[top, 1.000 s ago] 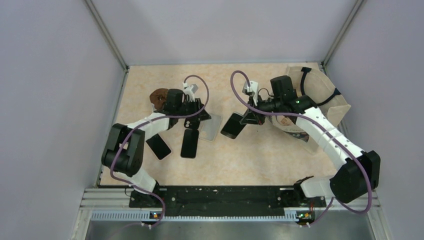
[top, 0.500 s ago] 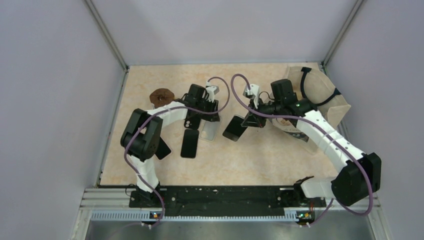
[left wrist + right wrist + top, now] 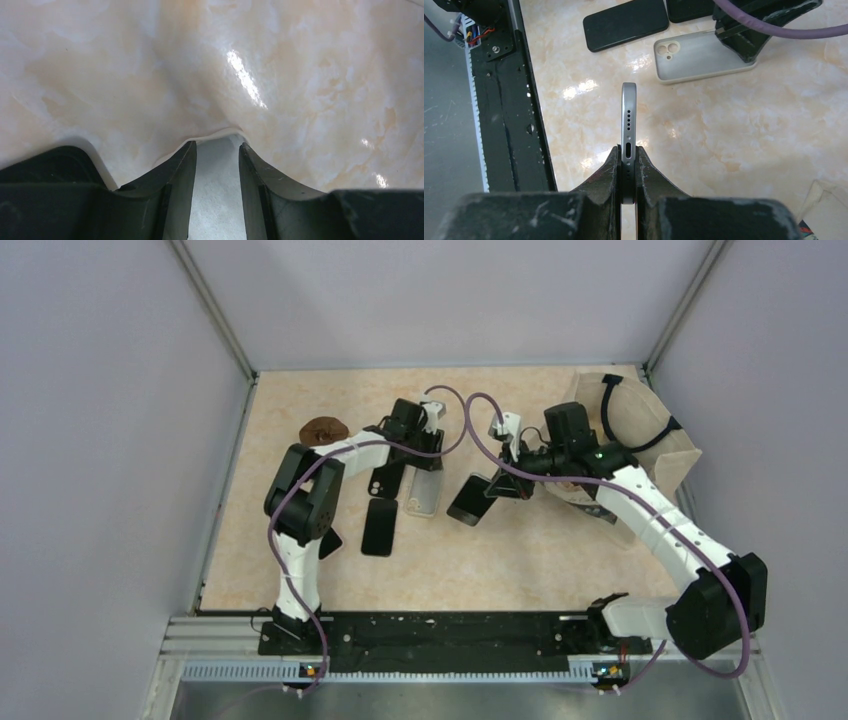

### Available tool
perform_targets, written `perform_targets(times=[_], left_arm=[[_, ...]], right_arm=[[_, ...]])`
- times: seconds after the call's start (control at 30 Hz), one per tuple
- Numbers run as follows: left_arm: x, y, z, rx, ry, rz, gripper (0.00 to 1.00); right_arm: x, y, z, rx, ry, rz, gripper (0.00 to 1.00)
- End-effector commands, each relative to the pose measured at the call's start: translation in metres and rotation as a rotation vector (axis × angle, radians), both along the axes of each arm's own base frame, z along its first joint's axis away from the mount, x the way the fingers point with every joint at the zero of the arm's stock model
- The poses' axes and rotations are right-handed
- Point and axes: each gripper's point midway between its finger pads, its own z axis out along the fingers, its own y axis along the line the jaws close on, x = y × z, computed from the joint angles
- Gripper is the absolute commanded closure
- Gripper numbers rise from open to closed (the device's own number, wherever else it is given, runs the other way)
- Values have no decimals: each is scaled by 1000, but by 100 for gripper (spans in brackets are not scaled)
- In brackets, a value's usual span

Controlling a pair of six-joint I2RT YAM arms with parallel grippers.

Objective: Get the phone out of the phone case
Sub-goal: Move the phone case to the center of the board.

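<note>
My right gripper (image 3: 628, 150) is shut on the bottom edge of the phone (image 3: 629, 115), a silver-edged slab held on edge above the table. From above, the phone (image 3: 468, 502) hangs at the right gripper (image 3: 497, 485), to the right of the case and apart from it. The pale grey phone case (image 3: 696, 60) lies empty and open side up, its camera hole showing. My left gripper (image 3: 418, 472) stands on the case's (image 3: 424, 495) far end. In the left wrist view its fingers (image 3: 177, 170) stand a little apart, with the case's pale inner face (image 3: 216, 190) between them.
A black phone and an empty black phone case (image 3: 380, 526) (image 3: 385, 478) lie just left of the pale case, and another phone (image 3: 325, 540) lies under the left arm. A brown round object (image 3: 322, 430) is at the back left. A tan bag (image 3: 640, 430) stands at the right. The black base rail (image 3: 509, 100) runs along the near edge.
My left gripper has shifted a little right and turned, staying at the case's far end, and its jaws have parted a little. The right gripper has drifted slightly right with the phone.
</note>
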Motion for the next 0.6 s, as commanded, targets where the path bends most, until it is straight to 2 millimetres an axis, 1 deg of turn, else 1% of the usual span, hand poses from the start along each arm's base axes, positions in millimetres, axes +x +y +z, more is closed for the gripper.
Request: perform_targets(times=[0.0, 0.1, 0.23, 0.37, 0.43, 0.5, 0.57], left_arm=[[38, 9, 2, 38, -76, 78, 58], [48, 13, 5, 30, -89, 101, 58], [57, 17, 17, 20, -124, 105, 58], [55, 11, 37, -14, -152, 59, 54], [50, 8, 52, -34, -171, 27, 47], [45, 5, 63, -53, -186, -12, 34], [39, 2, 71, -71, -199, -47, 27]], right_arm=[[5, 5, 13, 55, -50, 29, 100], [5, 7, 7, 54, -30, 36, 100], [5, 12, 0, 65, 12, 61, 100], [2, 22, -15, 82, 100, 106, 100], [0, 29, -24, 75, 129, 131, 100], [-2, 36, -30, 69, 148, 151, 100], [-2, 42, -35, 68, 174, 169, 100]])
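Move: My left hand is low over the far end of the phone case, fingers part open; the case's middle lies about 6 cm back, 1 cm left and just below them. The lens-side-up phone is roughly 3 cm back and 9 cm left, the plain black phone 17 cm back and 11 cm left. From my right hand, already pinching its phone, the case's middle is some 12 cm ahead, 16 cm left and 18 cm below. With my left fingertips low at the case's far end, I shove forward about 3.5 cm, veering some 2 cm left as I go and dragging that end along, then spread the fingers wider and start to rise. My right hand keeps its pinch on the phone and sinks about 5 cm, drifting 2 cm left and tipping some 10 degrees. ##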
